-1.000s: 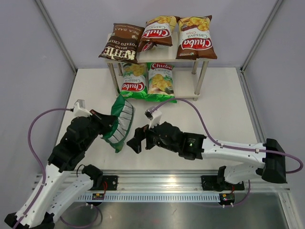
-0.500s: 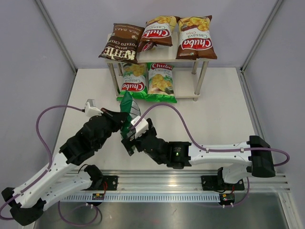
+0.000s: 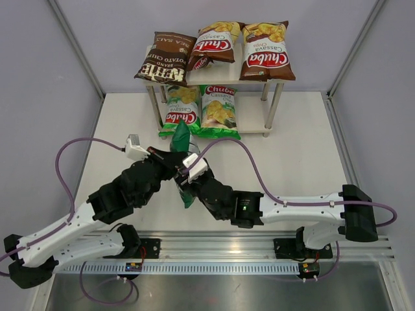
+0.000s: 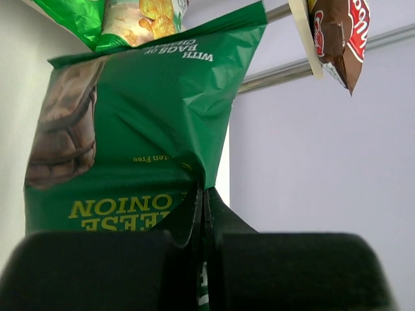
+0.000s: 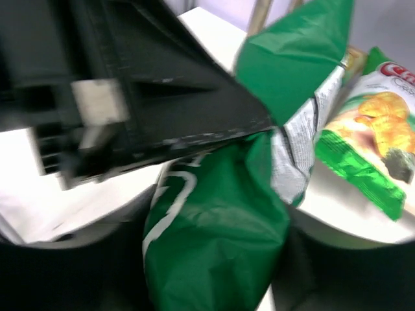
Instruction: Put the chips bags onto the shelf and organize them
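A dark green chips bag (image 3: 183,139) hangs upright over the table in front of the shelf (image 3: 254,113). My left gripper (image 3: 176,162) is shut on its edge; in the left wrist view the jaws (image 4: 204,191) pinch the bag's (image 4: 149,116) seam. My right gripper (image 3: 187,188) reaches in from the right. Its fingers are closing around the bag's lower end (image 5: 220,194). On the top board lie a brown Kettle bag (image 3: 163,59) and two brown Chuba bags (image 3: 216,40) (image 3: 264,52). Two green Chuba bags (image 3: 182,109) (image 3: 219,111) lie on the lower board.
Grey walls close in the white table (image 3: 298,155) on both sides and behind the shelf. The two arms cross close together at the table's near middle. Purple cables (image 3: 246,155) loop over the table. The left gripper's black body (image 5: 149,84) fills the upper left of the right wrist view.
The left arm carried the dark green bag right, turning it upright. The right gripper moved up under it and closed in on its lower end.
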{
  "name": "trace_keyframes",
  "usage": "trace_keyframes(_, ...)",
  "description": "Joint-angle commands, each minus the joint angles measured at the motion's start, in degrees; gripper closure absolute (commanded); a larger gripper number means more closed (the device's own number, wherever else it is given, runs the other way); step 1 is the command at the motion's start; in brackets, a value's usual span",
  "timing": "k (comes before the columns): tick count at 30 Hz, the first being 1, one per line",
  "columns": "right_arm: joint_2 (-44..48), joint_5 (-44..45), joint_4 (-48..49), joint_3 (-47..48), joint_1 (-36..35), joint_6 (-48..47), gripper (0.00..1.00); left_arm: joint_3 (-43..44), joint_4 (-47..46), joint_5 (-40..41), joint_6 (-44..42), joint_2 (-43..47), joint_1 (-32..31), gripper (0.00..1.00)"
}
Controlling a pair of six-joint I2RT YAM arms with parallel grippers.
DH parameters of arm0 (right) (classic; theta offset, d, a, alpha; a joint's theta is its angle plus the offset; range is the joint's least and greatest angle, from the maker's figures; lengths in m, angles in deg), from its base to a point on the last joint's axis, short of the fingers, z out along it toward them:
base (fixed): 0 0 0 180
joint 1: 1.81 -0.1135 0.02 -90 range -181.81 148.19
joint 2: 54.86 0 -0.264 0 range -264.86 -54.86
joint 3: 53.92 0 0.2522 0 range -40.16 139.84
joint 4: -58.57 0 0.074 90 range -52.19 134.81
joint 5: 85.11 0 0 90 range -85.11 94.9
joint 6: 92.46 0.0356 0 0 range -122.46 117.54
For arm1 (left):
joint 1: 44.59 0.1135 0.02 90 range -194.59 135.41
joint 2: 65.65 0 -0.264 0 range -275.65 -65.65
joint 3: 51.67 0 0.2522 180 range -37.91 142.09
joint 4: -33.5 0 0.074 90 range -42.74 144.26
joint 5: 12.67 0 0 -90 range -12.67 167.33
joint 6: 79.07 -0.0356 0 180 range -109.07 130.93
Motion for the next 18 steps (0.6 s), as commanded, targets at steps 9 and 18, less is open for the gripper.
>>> trace_keyframes(9,10.2,-3.9,6.5,-8.1,0.9,1.9,0.76,2.2,-10.1,5.8,-5.9,2.7,-2.6,1.0)
trace_keyframes(18,30.8,-14.1,7.1,-20.2,0.9,2.9,0.79,2.0,-11.7,2.7,-30.4,9.4,-2.5,0.01)
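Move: The green cheese-and-onion chips bag hangs from the shut left gripper, its middle roughly 7 cm below that hand and about level with it sideways and fore-and-aft. From the half-open right gripper its middle is some 5 cm ahead, a centimetre left and 4 cm below. On the lower shelf, the nearer-middle green Chuba bag stands about 25 cm ahead of the right hand, 10 cm right and 20 cm down; the left Chuba bag is some 13 cm to the left of it. Pinch the rear part of the cheese-and-onion bag between the right fingers first, keeping the left grip shut until they have closed. Then open the left fingers wide and lift that hand about 5 cm off the bag, tipping its fingers up some 15 degrees, while the right hand draws the bag to the right and a little back, turning slightly counter-clockwise. ##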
